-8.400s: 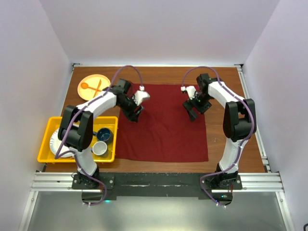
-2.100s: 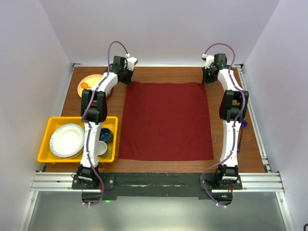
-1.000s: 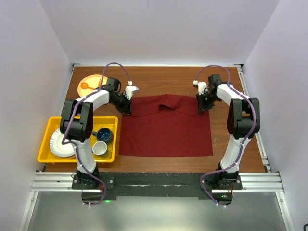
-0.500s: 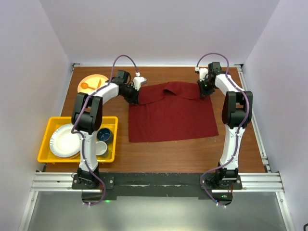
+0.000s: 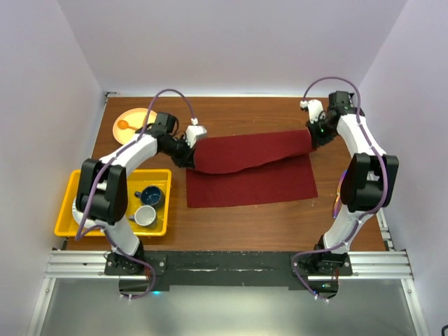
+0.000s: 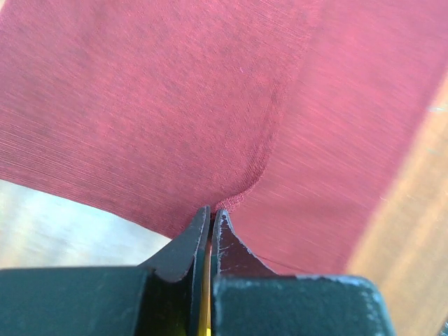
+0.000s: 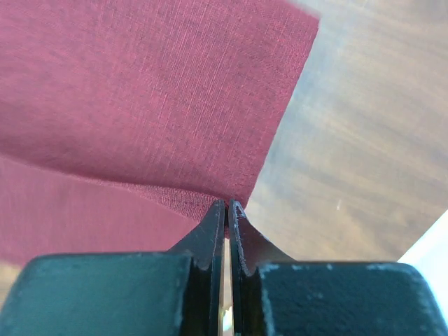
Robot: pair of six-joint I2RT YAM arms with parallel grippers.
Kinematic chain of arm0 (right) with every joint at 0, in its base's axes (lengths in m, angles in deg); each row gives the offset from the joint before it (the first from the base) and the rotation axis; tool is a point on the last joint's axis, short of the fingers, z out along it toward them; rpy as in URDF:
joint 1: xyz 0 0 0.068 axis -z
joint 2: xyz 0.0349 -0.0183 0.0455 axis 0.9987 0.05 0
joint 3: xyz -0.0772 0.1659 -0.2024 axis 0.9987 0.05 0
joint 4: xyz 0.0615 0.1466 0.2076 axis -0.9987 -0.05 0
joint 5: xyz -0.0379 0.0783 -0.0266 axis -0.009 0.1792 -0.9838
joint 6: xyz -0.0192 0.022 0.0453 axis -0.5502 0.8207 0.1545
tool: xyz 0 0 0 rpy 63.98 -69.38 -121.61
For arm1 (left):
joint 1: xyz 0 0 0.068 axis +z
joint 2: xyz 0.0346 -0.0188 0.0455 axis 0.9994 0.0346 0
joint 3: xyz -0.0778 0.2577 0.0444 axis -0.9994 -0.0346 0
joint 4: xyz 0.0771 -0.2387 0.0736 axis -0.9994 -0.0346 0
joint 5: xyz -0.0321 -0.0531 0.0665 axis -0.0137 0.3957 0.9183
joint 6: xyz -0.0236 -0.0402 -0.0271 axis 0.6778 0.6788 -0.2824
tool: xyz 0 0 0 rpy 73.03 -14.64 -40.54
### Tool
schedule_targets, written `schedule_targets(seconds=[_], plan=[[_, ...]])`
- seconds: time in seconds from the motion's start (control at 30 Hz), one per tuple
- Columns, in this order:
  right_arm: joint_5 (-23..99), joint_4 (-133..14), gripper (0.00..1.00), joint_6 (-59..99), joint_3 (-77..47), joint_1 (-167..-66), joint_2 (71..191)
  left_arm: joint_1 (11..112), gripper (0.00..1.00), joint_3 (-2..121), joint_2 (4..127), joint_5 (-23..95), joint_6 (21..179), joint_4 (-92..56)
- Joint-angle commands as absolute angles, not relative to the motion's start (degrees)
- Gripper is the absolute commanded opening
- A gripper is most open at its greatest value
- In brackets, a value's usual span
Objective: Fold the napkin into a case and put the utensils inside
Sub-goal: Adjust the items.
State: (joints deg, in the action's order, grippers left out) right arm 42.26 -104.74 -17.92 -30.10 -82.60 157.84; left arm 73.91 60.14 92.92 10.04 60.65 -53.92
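Observation:
The maroon napkin (image 5: 252,185) lies across the middle of the table, its far edge lifted and stretched taut between both grippers. The raised band (image 5: 245,150) hangs over the flat lower layer. My left gripper (image 5: 190,150) is shut on the left far corner; the left wrist view shows its tips (image 6: 210,210) pinching the napkin's (image 6: 140,105) hem. My right gripper (image 5: 313,136) is shut on the right far corner, its tips (image 7: 227,203) clamped on the napkin's (image 7: 140,84) edge above bare wood. No case shows, and the utensils are on the plate.
An orange plate (image 5: 133,120) with an orange spoon and fork sits at the far left. A yellow tray (image 5: 70,203) at the near left holds a blue cup (image 5: 150,196) and a white cup (image 5: 145,215). Bare wooden tabletop (image 5: 280,224) lies before the napkin.
The napkin's near edge has slid away from the arm bases. The held far edge, sagging in the middle before, is now pulled taut and brought toward the near side over the lower layer.

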Motion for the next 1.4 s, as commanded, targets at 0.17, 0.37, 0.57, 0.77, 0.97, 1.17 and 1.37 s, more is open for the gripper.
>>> schedule_targets(seconds=[0.17, 0.37, 0.57, 0.77, 0.97, 1.17, 1.37], plan=[[41.55, -105.21, 0.0, -28.09, -12.41, -82.56, 152.45, 70.53, 0.0, 42.75, 82.95, 7.93, 61.65, -51.86], [41.72, -105.74, 0.0, -29.24, -10.12, -82.47, 150.86, 68.86, 0.0, 39.75, 81.72, 8.37, 62.89, -50.97], [43.12, -111.36, 0.0, -30.38, -14.86, -80.2, 149.28, 68.86, 0.0, 42.74, 78.91, 7.67, 60.08, -56.58], [43.12, -111.98, 0.0, -32.58, -11.62, -79.75, 148.75, 68.42, 0.0, 42.22, 79.96, 7.59, 53.05, -62.13], [42.87, -109.35, 0.0, -32.23, -6.26, -80.19, 148.92, 64.99, 0.0, 40.55, 79.78, 10.13, 49.35, -63.72], [41.55, -105.49, 0.0, -31.09, -3.09, -81.24, 151.38, 63.41, 0.0, 39.4, 82.5, 14.96, 51.72, -59.51], [39.87, -103.46, 0.0, -29.77, -1.42, -81.51, 153.5, 63.32, 0.0, 40.01, 86.81, 23.3, 53.66, -54.67]])
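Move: Each gripper holds a corner of the napkin's upper layer. The left gripper is taken to the lower layer's near left corner, about 16 cm back, 1 cm left and 7 cm down; from it the blue mug lies some 13 cm back and 14 left, the light mug 19 back and 16 left. For the right gripper the near right corner is roughly 17 cm back, 1 right and 10 down, with the purple utensils some 16 back and 9 right. Keep both corners pinched and draw the two grippers back together about 11 cm while sinking towards the lower layer's near corners. Let them rise 3 cm or so, then ease another 3 cm back and lower both again, close over the cloth. Turn the left wrist clockwise and tip the right fingers some 20 degrees nearer to straight down. ##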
